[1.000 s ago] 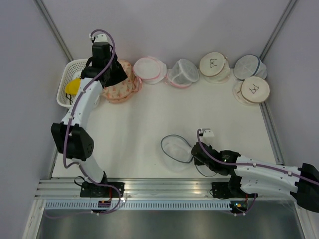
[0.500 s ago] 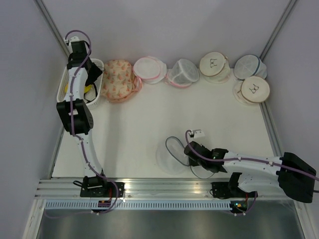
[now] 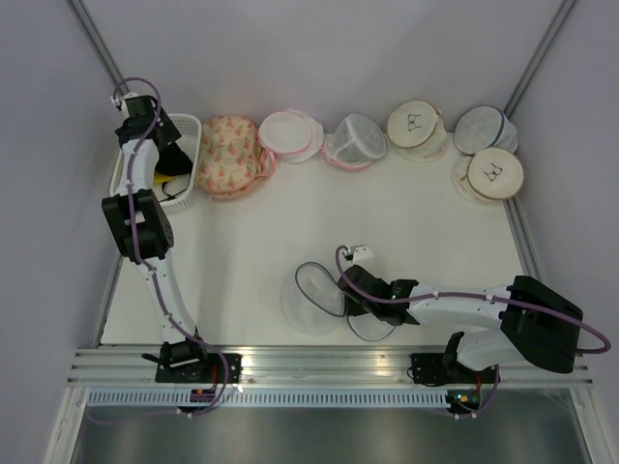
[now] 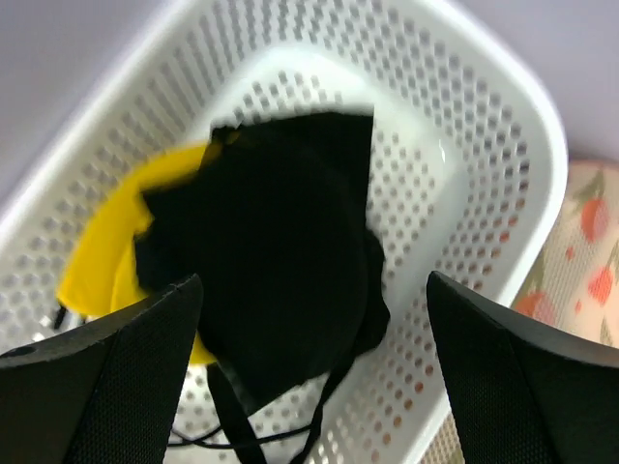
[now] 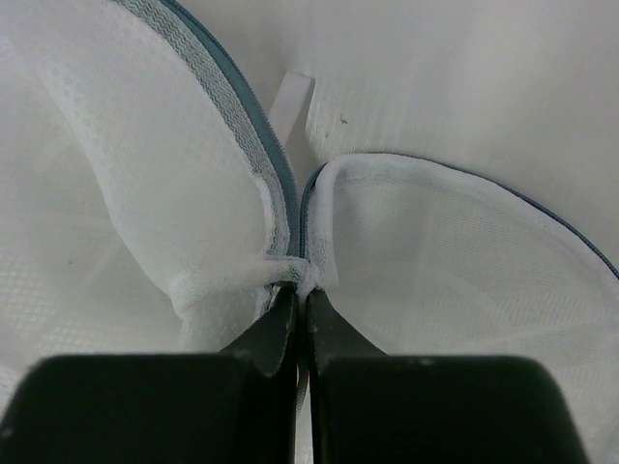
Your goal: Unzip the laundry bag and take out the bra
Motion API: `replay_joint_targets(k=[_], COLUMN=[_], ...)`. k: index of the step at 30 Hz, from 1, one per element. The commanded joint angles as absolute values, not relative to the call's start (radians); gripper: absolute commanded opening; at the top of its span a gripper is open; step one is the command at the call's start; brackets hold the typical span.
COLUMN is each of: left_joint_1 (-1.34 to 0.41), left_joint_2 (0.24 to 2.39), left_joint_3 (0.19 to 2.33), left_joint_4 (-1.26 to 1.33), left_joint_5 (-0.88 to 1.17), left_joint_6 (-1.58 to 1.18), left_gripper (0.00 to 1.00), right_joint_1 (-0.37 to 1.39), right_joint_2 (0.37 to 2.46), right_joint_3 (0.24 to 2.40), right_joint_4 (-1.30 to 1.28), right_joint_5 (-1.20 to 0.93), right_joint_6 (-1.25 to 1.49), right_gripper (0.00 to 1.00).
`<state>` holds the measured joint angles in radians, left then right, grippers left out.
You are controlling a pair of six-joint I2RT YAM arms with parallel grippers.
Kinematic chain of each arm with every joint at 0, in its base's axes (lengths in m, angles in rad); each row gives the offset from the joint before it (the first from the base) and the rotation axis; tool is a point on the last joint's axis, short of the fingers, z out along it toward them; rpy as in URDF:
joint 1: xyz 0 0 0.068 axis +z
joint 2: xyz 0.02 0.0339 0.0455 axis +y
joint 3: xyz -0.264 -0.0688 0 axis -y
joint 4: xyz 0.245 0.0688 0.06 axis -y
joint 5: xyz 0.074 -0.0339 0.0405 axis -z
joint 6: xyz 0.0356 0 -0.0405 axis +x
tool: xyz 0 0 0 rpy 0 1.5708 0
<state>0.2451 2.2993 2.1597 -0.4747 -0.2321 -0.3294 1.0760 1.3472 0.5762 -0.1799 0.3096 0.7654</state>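
The laundry bag point(image 3: 311, 298), white mesh with a dark blue zip rim, lies unzipped near the table's front, its lid point(image 3: 375, 324) flopped to the right. My right gripper point(image 3: 346, 292) is shut on the bag's seam, where the two zip edges meet point(image 5: 302, 280); mesh point(image 5: 145, 193) spreads on both sides. The black bra point(image 4: 276, 251) lies in the white basket point(image 4: 503, 145) on top of a yellow item point(image 4: 92, 261). My left gripper point(image 4: 314, 282) hangs open just above the bra, its fingers point(image 4: 116, 367) clear of it. From above, that gripper point(image 3: 162, 147) is over the basket point(image 3: 188, 126).
A floral padded piece point(image 3: 230, 155) sits right beside the basket. Along the back stand pink-trimmed white bags point(image 3: 288, 135) point(image 3: 353, 142), beige round bags point(image 3: 416, 124) point(image 3: 493, 172) and a blue-rimmed white bag point(image 3: 484, 128). Walls close in on the left and right.
My left arm swung left from the floral piece to the basket and its jaws opened, leaving the black bra there. My right gripper dragged the laundry bag leftwards.
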Motion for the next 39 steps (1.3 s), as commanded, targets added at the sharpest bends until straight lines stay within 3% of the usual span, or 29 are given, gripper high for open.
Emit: replay_joint_targets(k=[1,12,14,15,17,18,29,37,39], left_joint_1=[0.233,0.069,0.013,-0.026,-0.101,-0.129,-0.454,-0.497,-0.497], left_joint_2=[2.209,1.792,1.675,1.642,1.53,1.487,0.968,0.698,0.669], left_joint_3=[2.071,1.58,1.457,1.419,1.306,1.267,0.89,0.828,0.821], left_joint_4=[-0.471,-0.428,-0.402,-0.402,-0.391,-0.391,-0.413,-0.544,-0.577], left_joint_5=[-0.166,0.069,0.106,0.109,0.118,0.115,0.129,0.179,0.181], left_joint_6=[-0.399,-0.521,-0.532,-0.537,-0.541,-0.543,-0.606,-0.637,-0.64], left_gripper=[1.0,1.0,1.0,1.0,1.0,1.0,1.0,1.0,1.0], right_joint_1=[1.078,1.077,1.077,1.075,1.077,1.075,1.077,1.077,1.077], right_joint_2=[1.344,1.21,1.194,1.177,1.152,1.122,0.895,0.83,0.816], right_joint_3=[0.581,0.592,0.598,0.603,0.604,0.6,0.532,0.367,0.332], right_joint_4=[-0.198,-0.313,-0.34,-0.353,-0.376,-0.385,-0.793,-0.591,-0.516], right_joint_5=[0.278,0.391,0.426,0.439,0.462,0.468,0.716,0.625,0.604], right_joint_6=[0.752,0.772,0.779,0.782,0.79,0.813,1.308,1.408,1.41], right_gripper=[0.01,0.01,0.21,0.53,0.76,0.98,0.98,0.98,0.93])
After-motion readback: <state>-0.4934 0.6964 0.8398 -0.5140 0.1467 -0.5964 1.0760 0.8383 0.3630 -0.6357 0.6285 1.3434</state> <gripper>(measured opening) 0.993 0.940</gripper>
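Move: The open laundry bag lies far from the left gripper, some 45 cm back, 46 cm to its right and 13 cm lower. Just beneath that gripper is the released black bra, about 2 cm back and 8 cm down; the yellow bra is roughly 6 cm back and 4 cm left, the floral bag 16 cm right and 2 cm back. The right gripper pinches the bag's hinge, with the lid's middle about 6 cm right and 4 cm back, the bag body 9 cm left and 2 cm ahead. Bring the left gripper, kept wide open, out of the basket and towards the laundry bag: about 39 cm back and 35 cm right, dipping briefly before climbing, while turning it some 50 degrees clockwise. With the right, lift the pinched hinge slightly, open the fingers to let go, then arc up and over the lid to its far rim, about 12 cm right, sinking again and turning clockwise. ##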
